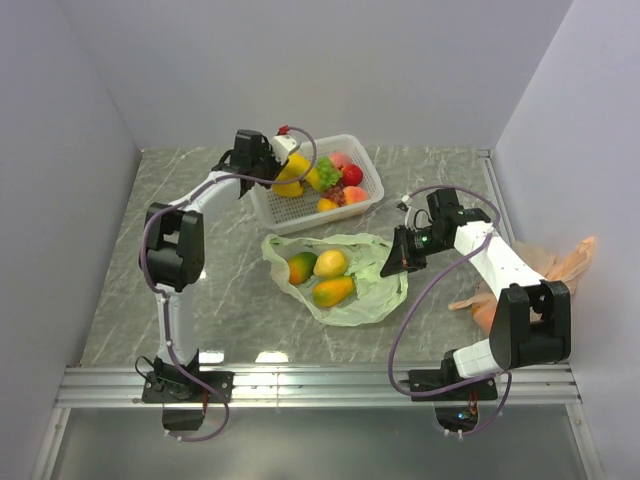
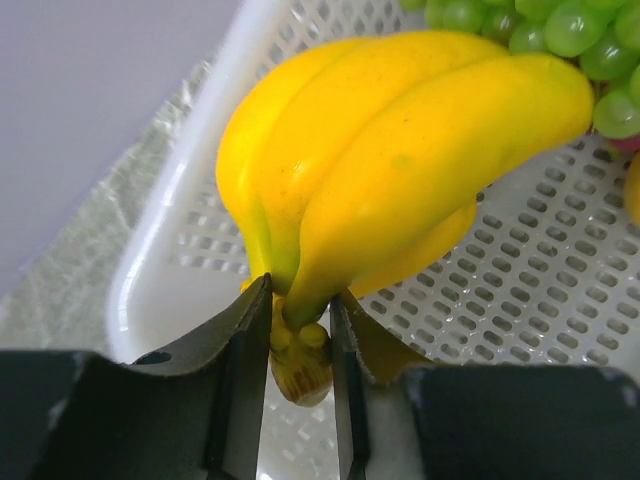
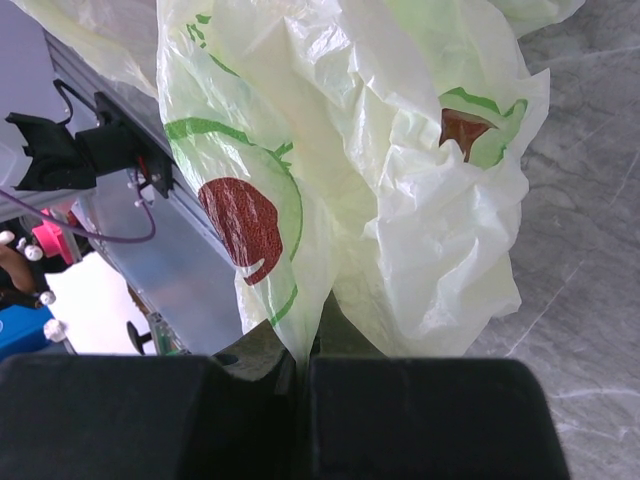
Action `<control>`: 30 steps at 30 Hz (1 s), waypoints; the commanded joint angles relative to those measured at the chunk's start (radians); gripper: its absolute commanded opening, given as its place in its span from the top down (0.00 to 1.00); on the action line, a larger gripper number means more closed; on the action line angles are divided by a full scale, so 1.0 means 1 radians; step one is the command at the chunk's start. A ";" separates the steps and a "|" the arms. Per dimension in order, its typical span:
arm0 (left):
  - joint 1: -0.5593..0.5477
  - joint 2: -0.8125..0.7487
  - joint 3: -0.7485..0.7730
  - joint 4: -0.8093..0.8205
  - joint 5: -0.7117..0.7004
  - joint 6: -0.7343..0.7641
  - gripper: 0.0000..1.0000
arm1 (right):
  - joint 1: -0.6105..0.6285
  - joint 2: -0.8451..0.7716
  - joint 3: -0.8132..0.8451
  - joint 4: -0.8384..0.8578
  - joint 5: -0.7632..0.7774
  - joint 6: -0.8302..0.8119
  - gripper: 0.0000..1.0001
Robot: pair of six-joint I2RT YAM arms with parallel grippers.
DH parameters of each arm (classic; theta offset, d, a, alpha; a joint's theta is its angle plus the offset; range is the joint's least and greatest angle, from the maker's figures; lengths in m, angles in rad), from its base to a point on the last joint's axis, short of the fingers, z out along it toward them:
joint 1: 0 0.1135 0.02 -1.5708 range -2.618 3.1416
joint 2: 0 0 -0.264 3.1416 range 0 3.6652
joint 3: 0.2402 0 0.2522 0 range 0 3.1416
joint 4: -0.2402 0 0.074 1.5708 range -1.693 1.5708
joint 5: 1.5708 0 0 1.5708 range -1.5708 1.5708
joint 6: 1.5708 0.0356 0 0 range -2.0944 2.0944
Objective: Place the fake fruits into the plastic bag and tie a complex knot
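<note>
My left gripper point(image 2: 300, 330) is over the white lattice basket point(image 2: 520, 290), its jaws closed against the stem of the yellow banana bunch point(image 2: 400, 170). The bunch point(image 1: 293, 172) sits at the basket's left end beside my left gripper point(image 1: 275, 160). Grapes point(image 1: 327, 172), a red apple point(image 1: 352, 175) and peaches point(image 1: 342, 160) lie in the basket. The pale green plastic bag point(image 1: 370, 290) lies open on the table with two mangoes point(image 1: 333, 291) and a lemon point(image 1: 331, 263) inside. My right gripper point(image 1: 398, 262) is shut on the bag's right edge, and the bag point(image 3: 420, 200) hangs down from my right gripper point(image 3: 302, 350). No knot shows.
The basket point(image 1: 372, 196) stands at the back centre of the marble table point(image 1: 200, 300). A peach-orange translucent bag point(image 1: 560, 262) lies at the right edge behind my right arm. Walls close in the left, back and right sides. A metal rail point(image 1: 320, 385) runs along the near edge.
</note>
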 commanded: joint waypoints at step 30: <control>-0.370 -0.771 -0.563 -0.086 0.261 -0.007 1.00 | -0.001 -0.024 0.083 -0.047 -0.042 0.024 1.00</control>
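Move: The bananas are already pinched by the stem in the left fingers, over the tray. The open bag's middle lies about 32 cm back and 15 cm right of the left hand, some 4 cm lower. In the bag the mango is roughly 30 cm back and 7 cm right, the round yellow fruit about 29 back and 14 right; the tray's green grapes are some 3 ahead and 12 right. From the right hand, the bag's middle is level, about 12 cm left. The bananas, still held by the stem in the left fingers, go almost straight up out of the tray first, then sweep back and to the right in an arc some 20 cm high at its top. The hand turns about 35 degrees clockwise and sinks over the bag to near its starting height, about 28 cm back and 12 cm right. The right fingers keep pinching the bag's edge, nearly still. ##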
